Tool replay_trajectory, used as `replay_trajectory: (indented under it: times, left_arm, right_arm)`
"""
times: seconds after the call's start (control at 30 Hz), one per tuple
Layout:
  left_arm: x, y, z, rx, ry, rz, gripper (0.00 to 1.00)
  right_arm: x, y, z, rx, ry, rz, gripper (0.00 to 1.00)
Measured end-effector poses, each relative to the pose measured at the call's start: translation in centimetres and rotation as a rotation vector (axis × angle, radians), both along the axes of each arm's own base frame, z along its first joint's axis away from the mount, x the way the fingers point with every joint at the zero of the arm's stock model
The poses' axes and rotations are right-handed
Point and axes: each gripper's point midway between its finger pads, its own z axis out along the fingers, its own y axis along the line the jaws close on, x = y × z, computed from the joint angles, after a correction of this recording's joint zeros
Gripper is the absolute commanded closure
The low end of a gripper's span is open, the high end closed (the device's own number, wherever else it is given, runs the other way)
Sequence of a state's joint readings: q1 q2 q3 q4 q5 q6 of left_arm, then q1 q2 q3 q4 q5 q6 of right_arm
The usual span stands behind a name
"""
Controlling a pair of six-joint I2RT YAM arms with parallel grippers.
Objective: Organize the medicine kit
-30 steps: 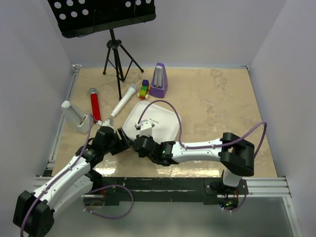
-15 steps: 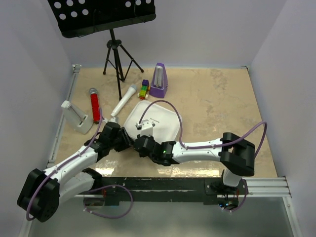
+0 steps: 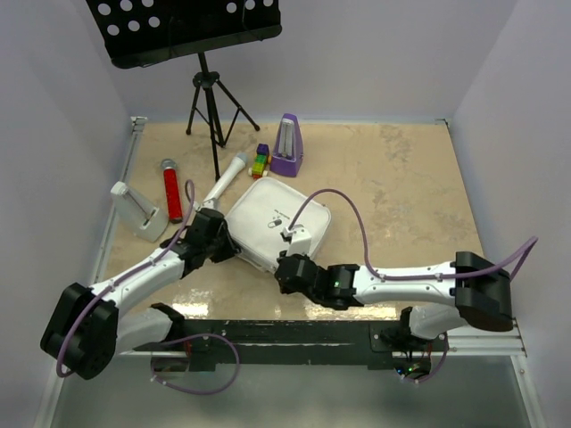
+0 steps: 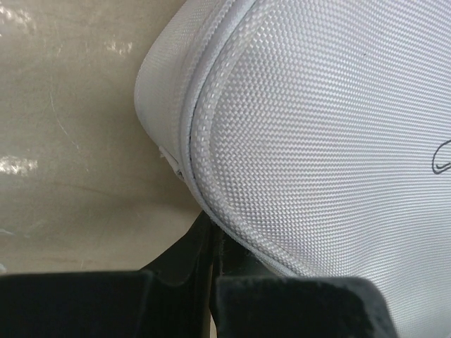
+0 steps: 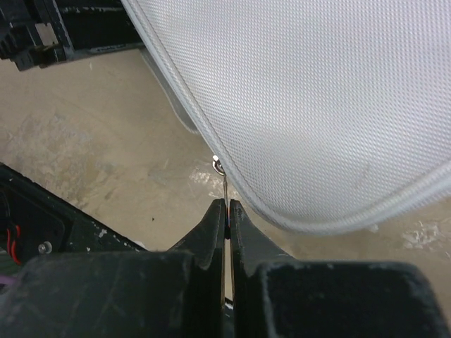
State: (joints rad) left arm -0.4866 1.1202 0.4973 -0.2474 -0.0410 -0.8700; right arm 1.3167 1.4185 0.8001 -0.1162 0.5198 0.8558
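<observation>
The medicine kit, a white woven case with a small dark logo, lies closed and flat at the middle of the table. My left gripper is shut, its tips tucked against the kit's left corner under the piped rim; the kit fills that view. My right gripper is at the kit's near edge. In the right wrist view it is shut on the thin metal zipper pull, which hangs from the kit's seam.
Behind the kit stand a purple metronome, coloured blocks, a white microphone and a music stand's tripod. A red tube and a white holder lie at the left. A purple cable arcs over the kit's right side.
The right gripper has slid to the right along the kit's near edge and its arm swung right. The left gripper has moved right to the kit's corner. The kit now lies flatter.
</observation>
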Motion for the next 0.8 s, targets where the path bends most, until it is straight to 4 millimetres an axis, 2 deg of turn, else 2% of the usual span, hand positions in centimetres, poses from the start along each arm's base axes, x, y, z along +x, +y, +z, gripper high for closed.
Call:
replay_trajectory:
  times: [0.3,0.47,0.63,0.67,0.7,0.77,0.8]
  left_arm:
    - [2.4,0.5,-0.1,0.103,-0.011,-0.052,1.0]
    - [2.8,0.9,-0.1,0.122,-0.011,-0.079,1.0]
    - [3.0,-0.1,0.0,0.091,0.003,-0.128,1.0]
    - [3.2,-0.2,0.1,0.092,0.004,-0.135,0.9]
    - [3.4,-0.3,0.2,0.093,0.003,-0.139,0.72]
    - [3.8,-0.3,0.4,0.105,-0.008,-0.147,0.49]
    - [4.0,0.1,0.6,0.116,-0.014,-0.138,0.34]
  right_arm:
    - [-0.5,-3.1,0.1,0.043,0.07,-0.135,1.0]
    - [-0.5,-5.0,0.6,0.139,0.108,-0.252,1.0]
    - [0.3,-6.4,1.3,0.239,0.129,-0.322,1.0]
    - [0.5,-6.4,1.3,0.247,0.13,-0.325,1.0]
    - [0.7,-6.5,1.3,0.25,0.129,-0.325,1.0]
    - [0.9,-6.5,1.2,0.243,0.12,-0.318,1.0]
    - [0.9,-6.5,1.0,0.227,0.112,-0.312,1.0]
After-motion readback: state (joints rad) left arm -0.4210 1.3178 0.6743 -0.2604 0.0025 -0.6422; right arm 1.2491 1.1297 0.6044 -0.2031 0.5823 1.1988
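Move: The right hand already grips the zipper pull on the closed medicine kit's near-left edge. The kit's near corner, where the pull is being taken, lies about 5 cm to its right and 1 cm ahead; the kit's middle is some 11 cm straight ahead. From the left hand, shut at the same edge farther left, the kit's middle lies about 11 cm right and 6 ahead. The white microphone lies 18 cm ahead of it and 3 left. Still pinching the zipper pull, the right hand draws it along the kit's near-left edge to the near corner, about 6.5 cm to the right, turning some 20 degrees clockwise and rising slightly as its left side tips up. The left hand's closed fingers bear on the edge and push forward about 4 cm, turning slightly clockwise, then part to roughly a third open at the end. ##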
